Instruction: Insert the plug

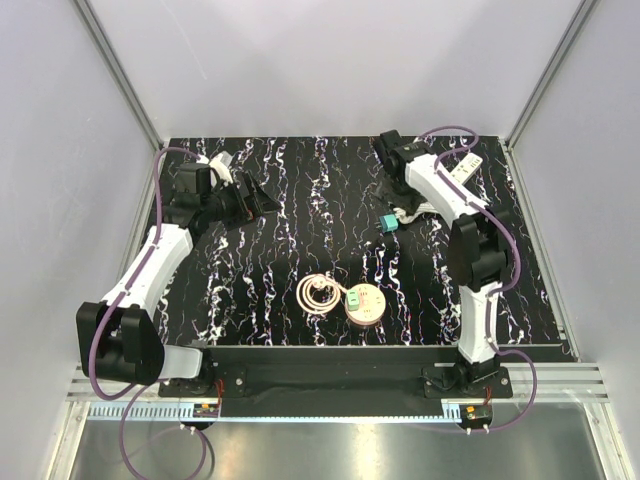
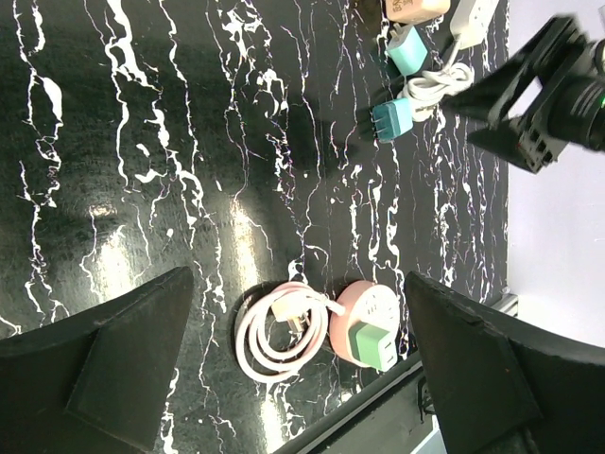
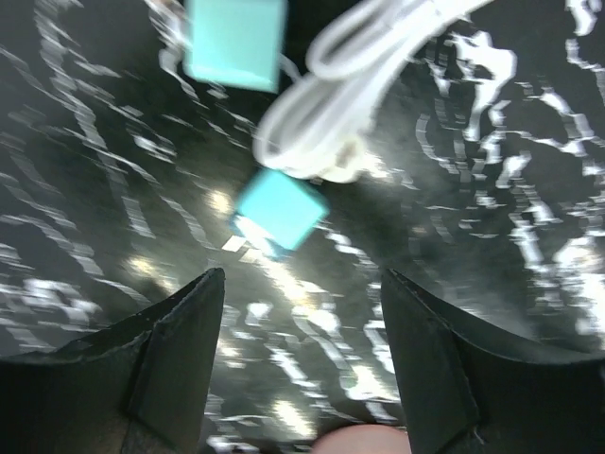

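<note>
A teal plug (image 3: 281, 213) lies on the black marbled table beside a coiled white cable (image 3: 369, 57); the top view shows the plug (image 1: 388, 222) at centre right. My right gripper (image 3: 302, 274) hovers just short of it, open, with nothing between the fingers. The left wrist view shows that gripper (image 2: 463, 118) to the right of the plug (image 2: 392, 118). A round pink socket (image 1: 365, 303) sits near the front edge with a green adapter (image 2: 373, 345) on it. My left gripper (image 1: 262, 200) is at the far left, raised and wide open.
A coiled pink cable (image 1: 318, 293) lies left of the pink socket. A white power strip (image 1: 465, 170) rests at the back right, with a second teal block (image 2: 408, 47) near it. White walls enclose the table (image 1: 300, 180) on three sides.
</note>
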You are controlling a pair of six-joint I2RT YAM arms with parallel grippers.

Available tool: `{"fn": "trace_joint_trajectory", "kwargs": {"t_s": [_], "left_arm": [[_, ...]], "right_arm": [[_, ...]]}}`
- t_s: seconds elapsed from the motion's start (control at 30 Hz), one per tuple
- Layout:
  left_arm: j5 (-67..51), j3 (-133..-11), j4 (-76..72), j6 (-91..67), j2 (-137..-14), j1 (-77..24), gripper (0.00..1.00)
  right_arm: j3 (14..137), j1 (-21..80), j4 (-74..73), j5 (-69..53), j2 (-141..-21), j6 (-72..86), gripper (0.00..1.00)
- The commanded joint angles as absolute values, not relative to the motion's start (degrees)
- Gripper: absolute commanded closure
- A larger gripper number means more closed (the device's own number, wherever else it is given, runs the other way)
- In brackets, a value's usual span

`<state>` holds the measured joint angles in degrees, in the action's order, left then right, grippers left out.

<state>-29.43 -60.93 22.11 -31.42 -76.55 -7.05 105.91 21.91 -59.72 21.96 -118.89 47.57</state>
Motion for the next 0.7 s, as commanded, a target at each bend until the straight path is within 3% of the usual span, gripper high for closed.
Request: {"fn": "trace_joint_trajectory", "kwargs": {"t_s": [0.0,0.2,0.67], "left_arm": [[-31.64,-60.73,18.9,-31.9,-75.85,-6.68,0.01],[-31.64,-60.73,18.72,-31.73,-75.5,-6.68,0.01],[-32.52,-60.56,18.19,-32.34,-75.59,-6.68,0.01]], "right_arm": [[112.58,22.06,-61.78,24.17,-120.14,60.88,0.27],[116.81,21.62,-65.21,22.24,-126.03,67.85,0.27],[113.2,21.62,-65.04,21.88,-129.37,71.89,0.28]]}}
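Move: The near teal plug, loose on the table, lies almost straight below the right hand: roughly 8 cm down, level fore and aft, about 1 cm to the left. The far teal plug is some 7 cm ahead and 2 cm right of the hand, with the beige cube about 14 cm ahead and 3 cm right; the coiled white cord sits 4 cm ahead, 7 cm right. From the left hand, the near plug is roughly 7 cm ahead, 26 cm right and 18 cm below. The near teal plug is what the right hand comes down over: with its fingers kept open, it first swings forward and a little up and left, some 3 cm forward, then sinks about 6 cm from that high point while easing back slightly. The wrist turns some 20 degrees clockwise on the way, and the fingers end above the plug without yet touching it. ##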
